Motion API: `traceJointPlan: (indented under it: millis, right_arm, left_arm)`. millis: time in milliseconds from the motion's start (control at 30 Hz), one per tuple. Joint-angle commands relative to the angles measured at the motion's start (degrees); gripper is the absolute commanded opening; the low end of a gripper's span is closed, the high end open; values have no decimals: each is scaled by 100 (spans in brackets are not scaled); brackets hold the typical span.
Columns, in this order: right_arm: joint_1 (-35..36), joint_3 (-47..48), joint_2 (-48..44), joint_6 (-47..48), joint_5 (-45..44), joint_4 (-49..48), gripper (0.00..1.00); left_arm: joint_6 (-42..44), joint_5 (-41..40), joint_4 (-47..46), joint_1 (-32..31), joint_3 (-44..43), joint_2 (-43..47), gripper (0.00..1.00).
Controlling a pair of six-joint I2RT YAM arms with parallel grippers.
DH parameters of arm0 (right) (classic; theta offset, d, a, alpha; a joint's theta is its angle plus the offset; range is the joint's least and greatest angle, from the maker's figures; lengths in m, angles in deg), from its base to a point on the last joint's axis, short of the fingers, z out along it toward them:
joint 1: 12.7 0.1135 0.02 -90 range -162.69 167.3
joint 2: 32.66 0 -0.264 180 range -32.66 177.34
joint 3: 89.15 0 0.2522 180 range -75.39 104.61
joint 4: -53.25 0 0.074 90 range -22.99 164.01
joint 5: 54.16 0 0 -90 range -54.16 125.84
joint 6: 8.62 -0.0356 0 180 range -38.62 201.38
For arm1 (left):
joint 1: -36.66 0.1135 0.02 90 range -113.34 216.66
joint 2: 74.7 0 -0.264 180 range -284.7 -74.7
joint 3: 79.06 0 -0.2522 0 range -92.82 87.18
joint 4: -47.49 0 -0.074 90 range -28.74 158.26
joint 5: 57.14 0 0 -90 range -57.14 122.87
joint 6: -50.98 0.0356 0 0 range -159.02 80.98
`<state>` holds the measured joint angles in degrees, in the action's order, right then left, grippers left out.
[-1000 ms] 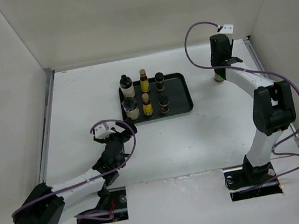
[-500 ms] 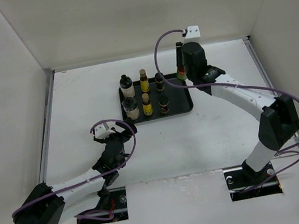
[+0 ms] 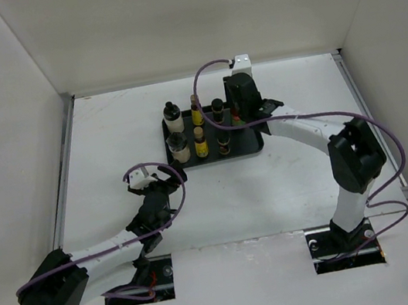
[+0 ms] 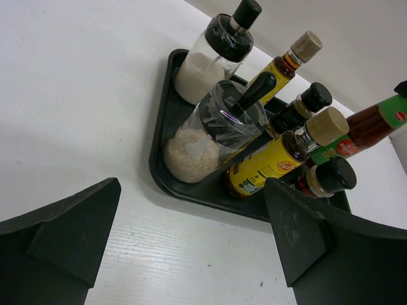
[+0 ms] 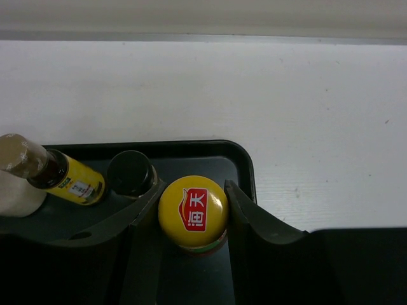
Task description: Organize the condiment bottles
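A black tray [image 3: 256, 146] holds two white bottles with black caps [image 3: 172, 113] [image 3: 180, 148], two slim yellow-labelled bottles [image 3: 196, 111] [image 3: 200, 143] and two short dark bottles [image 3: 217, 109] [image 3: 224, 143]. My right gripper [image 3: 238, 114] [image 5: 193, 213] is shut on the red-green bottle with the yellow cap [image 5: 193, 210] [image 4: 372, 122]. It holds that bottle upright over the tray's right side, beside the far dark bottle [image 5: 130, 173]. My left gripper [image 3: 163, 177] [image 4: 191, 251] stands open over the table just in front of the tray's near-left corner [image 4: 159, 173], with nothing between its fingers.
White walls close the table on the left, back and right. A metal rail [image 3: 65, 164] runs along the left edge. The right arm's purple cable [image 3: 206, 70] loops above the tray's back edge. Bare tabletop lies right of the tray [image 5: 318, 127].
The right arm has swung left from the table's back right, carrying the red-green bottle to above the tray's right side. The left arm has not moved.
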<state>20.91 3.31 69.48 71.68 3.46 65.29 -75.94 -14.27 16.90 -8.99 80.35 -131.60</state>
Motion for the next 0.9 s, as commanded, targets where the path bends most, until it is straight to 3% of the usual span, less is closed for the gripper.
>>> traceJointPlan:
  millis: [0, 333, 567, 767, 867]
  right_arm:
    - [80, 24, -248, -147, -251, -962, 28]
    - [124, -504, -248, -314, -295, -1076, 34]
    - [203, -619, -537, -332, -304, -1138, 70]
    - [291, -679, -1354, -288, -207, -1129, 100]
    - [309, -1065, -2003, -349, -277, -1225, 100]
  left_arm:
    - [-60, 38, -231, -1, -152, 48, 100]
    - [-69, 90, -231, 8, -178, -31, 100]
    - [-51, 90, -222, 8, -178, 39, 100]
    - [-8, 99, -170, 34, -240, 83, 100]
    - [54, 178, -73, 26, -327, 83, 100]
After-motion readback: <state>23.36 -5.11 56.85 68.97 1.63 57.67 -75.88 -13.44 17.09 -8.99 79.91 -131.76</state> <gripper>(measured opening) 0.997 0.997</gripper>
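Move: The red sauce bottle hangs upright from the right fingers, gripped just under its yellow cap; its spot at the tray's right end lies straight below this hand, about 18 cm down. From this hand, the far black-capped jar stands about 7 cm left and 3 cm farther out, the near one 7 cm left and 9 cm back, and the far yellow-label bottle 16 cm left and 4 cm out. From the left hand that spot is roughly 34 cm right, 21 cm ahead. The sauce bottle goes down about 2 cm onto the tray, still pinched below its cap, and is held there briefly. The right fingers then spread wide and let go of the neck, and the hand lifts away, ending some 7 cm above its starting height and 4 cm back, its tips tilting up about 10 degrees and its left side rising. ##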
